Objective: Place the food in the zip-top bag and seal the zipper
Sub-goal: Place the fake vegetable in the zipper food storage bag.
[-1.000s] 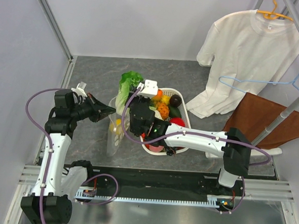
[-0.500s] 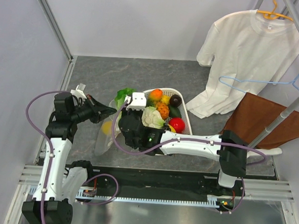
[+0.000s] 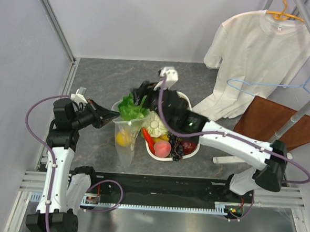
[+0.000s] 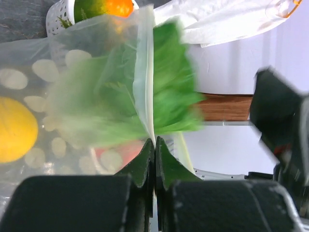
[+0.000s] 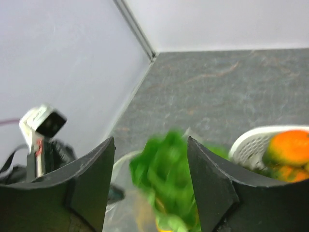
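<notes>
The zip-top bag (image 3: 125, 145) hangs upright, clear with white dots. My left gripper (image 3: 113, 116) is shut on its mouth edge. In the left wrist view the jaws (image 4: 154, 143) pinch the zipper (image 4: 144, 72). A yellow round fruit (image 3: 123, 139) lies in the bag and shows in the left wrist view (image 4: 14, 130). Green lettuce (image 3: 132, 108) stands in the bag mouth, its leaves sticking out. My right gripper (image 3: 140, 93) is open and empty above it. In the right wrist view (image 5: 150, 140) the blurred lettuce (image 5: 166, 179) lies below the spread fingers.
The white slotted basket (image 3: 192, 120) stands right of the bag, holding a pink peach (image 3: 162, 148), a cauliflower (image 3: 155, 125), dark grapes (image 3: 177, 146) and a red fruit (image 3: 189, 146). A white T-shirt (image 3: 248, 58) and a brown cloth (image 3: 273, 123) hang at the back right.
My right gripper has let go of the lettuce and moved up and back from the bag. The lettuce now stands in the bag mouth. The left gripper keeps its hold on the bag.
</notes>
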Available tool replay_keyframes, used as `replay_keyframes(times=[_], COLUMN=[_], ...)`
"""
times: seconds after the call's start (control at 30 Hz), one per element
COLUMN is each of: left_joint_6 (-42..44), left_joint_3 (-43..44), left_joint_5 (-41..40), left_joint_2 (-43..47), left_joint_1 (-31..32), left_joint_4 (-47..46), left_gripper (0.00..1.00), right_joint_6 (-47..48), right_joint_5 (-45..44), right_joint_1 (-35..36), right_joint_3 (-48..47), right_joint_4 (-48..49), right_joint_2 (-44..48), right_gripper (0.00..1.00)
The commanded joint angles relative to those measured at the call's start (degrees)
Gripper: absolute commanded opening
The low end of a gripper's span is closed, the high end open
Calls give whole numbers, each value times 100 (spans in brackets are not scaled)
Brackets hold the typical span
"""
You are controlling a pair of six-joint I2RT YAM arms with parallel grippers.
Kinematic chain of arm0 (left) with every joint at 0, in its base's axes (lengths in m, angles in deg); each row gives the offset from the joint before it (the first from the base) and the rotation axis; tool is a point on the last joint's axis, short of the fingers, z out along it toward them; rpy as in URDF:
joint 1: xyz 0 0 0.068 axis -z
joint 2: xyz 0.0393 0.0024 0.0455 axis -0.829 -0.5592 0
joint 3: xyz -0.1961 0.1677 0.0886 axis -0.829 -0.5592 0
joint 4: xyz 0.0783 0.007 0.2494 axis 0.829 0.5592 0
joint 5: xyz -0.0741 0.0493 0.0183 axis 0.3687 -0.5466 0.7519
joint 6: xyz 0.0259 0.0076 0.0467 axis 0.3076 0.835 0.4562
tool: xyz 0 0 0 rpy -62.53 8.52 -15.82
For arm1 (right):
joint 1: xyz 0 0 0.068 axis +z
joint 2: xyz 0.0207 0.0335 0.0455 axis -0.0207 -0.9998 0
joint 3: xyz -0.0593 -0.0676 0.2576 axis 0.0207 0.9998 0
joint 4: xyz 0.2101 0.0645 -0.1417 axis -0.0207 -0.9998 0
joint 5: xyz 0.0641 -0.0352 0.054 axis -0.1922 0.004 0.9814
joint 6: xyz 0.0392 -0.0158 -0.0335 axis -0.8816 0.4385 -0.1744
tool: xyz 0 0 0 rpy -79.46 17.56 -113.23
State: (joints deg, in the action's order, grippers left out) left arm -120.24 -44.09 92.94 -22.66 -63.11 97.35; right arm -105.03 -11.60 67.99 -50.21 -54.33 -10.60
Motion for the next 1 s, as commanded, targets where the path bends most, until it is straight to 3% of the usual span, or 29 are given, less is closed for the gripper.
replay_keyframes(times=[0.0, 0.03, 0.07, 0.17, 0.53, 0.73, 0.9, 0.97], left_joint_6=[-141, -133, -124, -89, 87, 201, 394, 456], left_joint_3=[101, 101, 110, 92, 144, 162, 303, 382], left_joint_5=[338, 338, 338, 364, 513, 636, 725, 751], left_joint_2=[106, 115, 106, 115, 159, 185, 282, 308], left_joint_1=[-106, -115, -115, -141, -141, -141, -141, -141], left_joint_4=[-341, -350, -350, -385, -455, -551, -684, -701], left_gripper=[2, 2, 2, 2, 2, 2, 2, 2], right_joint_6=[-146, -50, -127, -435, -1402, -1912, -2061, -2088], right_joint_5=[1903, 2113, 2289, 3072, 4074, 5558, 5912, 5930], right_joint_1=[-957, -1011, -1212, -1590, -2075, -2347, -2365, -2365], right_joint_3=[-116, -81, 111, 428, 1352, 844, 807, 807], right_joint_4=[-766, -898, -1013, -1189, -1225, -1242, -1207, -1207], right_joint_2=[672, 743, 822, 1121, 832, -230, -399, -434], right_gripper=[68, 66, 54, 47, 40, 40, 40, 31])
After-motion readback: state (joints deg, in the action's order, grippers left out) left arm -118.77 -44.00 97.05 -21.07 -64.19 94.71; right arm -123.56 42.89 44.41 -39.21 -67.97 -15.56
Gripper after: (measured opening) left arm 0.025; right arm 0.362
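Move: The bag rim's right side, next for the right hand, lies about 16 cm below it, 4 cm to its right and 1 cm ahead. The green lettuce in the bag mouth is some 13 cm below that hand, 3 cm left and 1 cm ahead; in the basket, the cauliflower sits 4 cm right of the rim's edge and 1 cm farther out, the red pepper 6 cm nearer. From the left hand, the rim's right side is about 13 cm right, 2 cm farther out and 7 cm lower. With the lettuce in the bag mouth, the right hand, already open, swings clear to its right by about 7 cm, going a little forward and up, then drops some 20 cm beside the bag while easing back left and slightly back, to bring its fingertips to the rim's right side. On the way the fingers tip down about 40 degrees, turn some 20 degrees counter-clockwise and narrow to a partly open gap without shutting on the rim, while the left hand keeps its pinch on the rim's left side and rises slightly. ##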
